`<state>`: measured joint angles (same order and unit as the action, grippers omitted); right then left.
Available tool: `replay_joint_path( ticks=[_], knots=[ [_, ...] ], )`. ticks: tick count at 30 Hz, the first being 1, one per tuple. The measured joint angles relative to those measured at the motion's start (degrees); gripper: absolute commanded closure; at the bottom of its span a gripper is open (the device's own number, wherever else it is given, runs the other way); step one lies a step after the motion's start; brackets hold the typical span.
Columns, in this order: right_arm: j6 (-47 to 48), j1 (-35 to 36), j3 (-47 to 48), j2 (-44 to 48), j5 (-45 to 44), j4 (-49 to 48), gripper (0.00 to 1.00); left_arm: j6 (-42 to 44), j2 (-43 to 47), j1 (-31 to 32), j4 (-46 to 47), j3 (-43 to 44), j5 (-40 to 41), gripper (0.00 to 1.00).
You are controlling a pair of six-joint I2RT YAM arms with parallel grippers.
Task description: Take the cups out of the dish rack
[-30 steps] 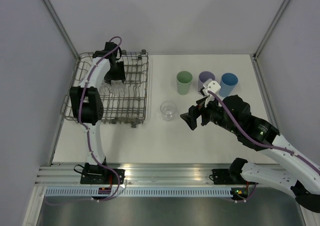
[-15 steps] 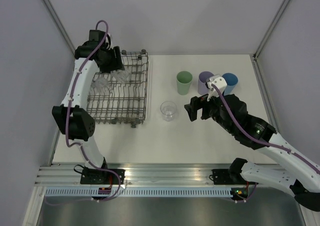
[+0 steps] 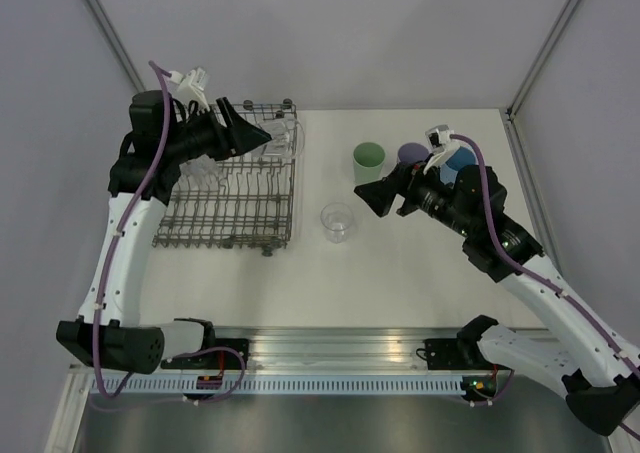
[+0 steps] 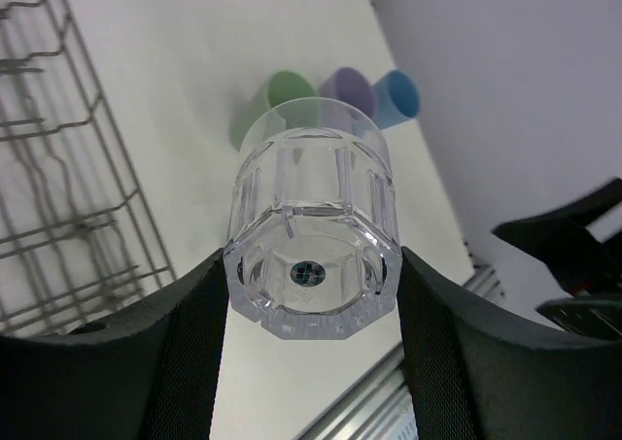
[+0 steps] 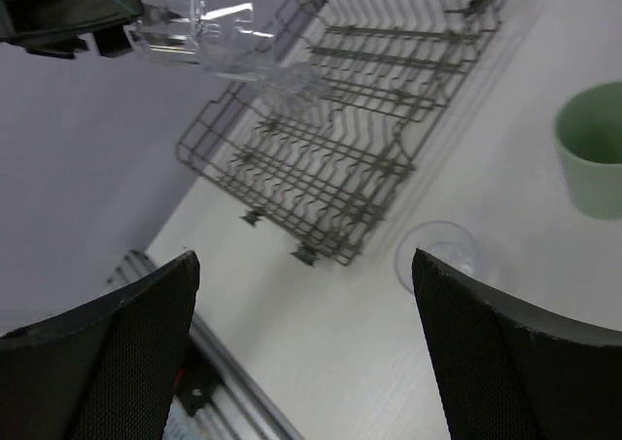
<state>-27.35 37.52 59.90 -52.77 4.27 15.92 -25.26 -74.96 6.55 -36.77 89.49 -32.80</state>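
Note:
My left gripper (image 3: 260,136) is raised over the dish rack (image 3: 240,213), shut on a clear cup (image 3: 283,139) held sideways. In the left wrist view the cup (image 4: 311,217) sits between both fingers (image 4: 190,353), base toward the camera. More clear cups (image 3: 205,173) remain in the rack. One clear cup (image 3: 337,221) stands on the table. The green (image 3: 368,158), lavender (image 3: 410,153) and blue (image 3: 460,159) cups stand in a row behind it, the last two partly hidden by my right arm. My right gripper (image 3: 372,195) hovers open and empty beside the table's clear cup (image 5: 437,251).
The dish rack (image 5: 340,158) fills the left part of the table, near the left wall. An aluminium rail (image 3: 330,348) runs along the near edge by the arm bases. Walls close in the back and both sides.
My left arm has lifted out of the rack with a clear cup and swung up and right. The right gripper has moved up and left, toward the green cup.

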Motion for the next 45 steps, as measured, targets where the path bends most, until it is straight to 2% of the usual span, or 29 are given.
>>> replay_joint_path(
  ticks=[4,9,16,22,28,32,33,34,35,36,39,40,41,45],
  knots=[
    [-7.06,-5.62,-2.21,-2.03,15.69,-9.81,0.08,-5.4,5.57,0.02,7.32,-6.86,-6.8,0.98],
    [-15.1,-7.76,-2.47,-5.25,28.96,-20.94,0.1,-13.16,11.61,0.02,16.2,-14.78,-12.83,0.98],
    [-20.92,-7.91,-1.42,-10.4,39.54,-32.24,0.13,-23.56,16.85,0.04,30.21,-23.5,-19.74,0.98],
    [-22.47,-7.91,0.87,-15.02,45.27,-37.57,0.15,-33.05,17.79,0.35,43.58,-30.64,-24.79,0.98],
    [-24.13,-7.89,1.22,-16.9,48.76,-43.76,0.19,-35.06,17.75,1.36,46.36,-31.61,-26.1,0.98],
    [-25.92,-7.5,2.08,-18.8,50.56,-47.71,0.33,-35.21,17.27,3.34,46.93,-31.61,-26.43,0.98],
    [-26.4,-7.28,2.27,-19.37,50.99,-48.68,0.45,-35.19,17.03,3.78,46.93,-31.61,-26.43,0.98],
    [-26.64,-6.99,2.4,-19.89,51.34,-49.29,0.51,-35.19,16.76,4.13,46.84,-31.61,-26.47,0.98],
    [-26.99,-6.73,2.58,-20.28,51.6,-49.72,0.64,-35.19,16.48,4.33,46.73,-31.61,-26.51,0.98],
    [-27.1,-6.43,2.73,-20.63,51.91,-50.01,0.72,-35.19,16.31,4.46,46.66,-31.63,-26.49,0.98],
    [-27.39,-6.1,2.78,-20.96,52.65,-49.9,0.9,-35.32,15.87,4.52,46.82,-31.63,-27.28,0.98],
    [-27.26,-6.12,2.78,-21.03,52.78,-49.75,0.92,-35.3,15.87,4.57,46.86,-31.61,-27.32,0.98],
    [-27.47,-6.14,2.78,-21.0,52.83,-49.42,1.0,-35.19,15.87,4.61,46.97,-31.61,-27.34,0.98],
    [-27.74,-6.16,2.78,-20.63,52.63,-48.13,1.0,-34.56,15.72,4.63,47.32,-31.58,-27.39,0.95]
  ],
)
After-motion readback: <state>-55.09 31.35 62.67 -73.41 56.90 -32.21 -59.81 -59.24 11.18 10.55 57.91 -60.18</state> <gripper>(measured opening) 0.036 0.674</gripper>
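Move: The clear glass is already in the left fingers, its middle about 3 cm ahead, 3 cm right and 2 below; the open right gripper waits some 8 cm back of the left hand, 23 to its right and 5 lower. From the right hand the held glass is about 11 cm ahead, 20 left and 3 above. The standing glass is 6 cm ahead, 8 left and 26 below, the green cup 21 ahead, 1 right and equally low. The held glass, mouth towards the right gripper, is drawn about 12 cm back and 7 right, off the rack side, the left hand turning some 30 degrees clockwise and keeping its grip on the base end. The right hand comes roughly 9 cm left, 7 up and a little back, swings nearly 50 degrees counter-clockwise to face the mouth, then shuts its fingers almost fully, pinching the rim. ##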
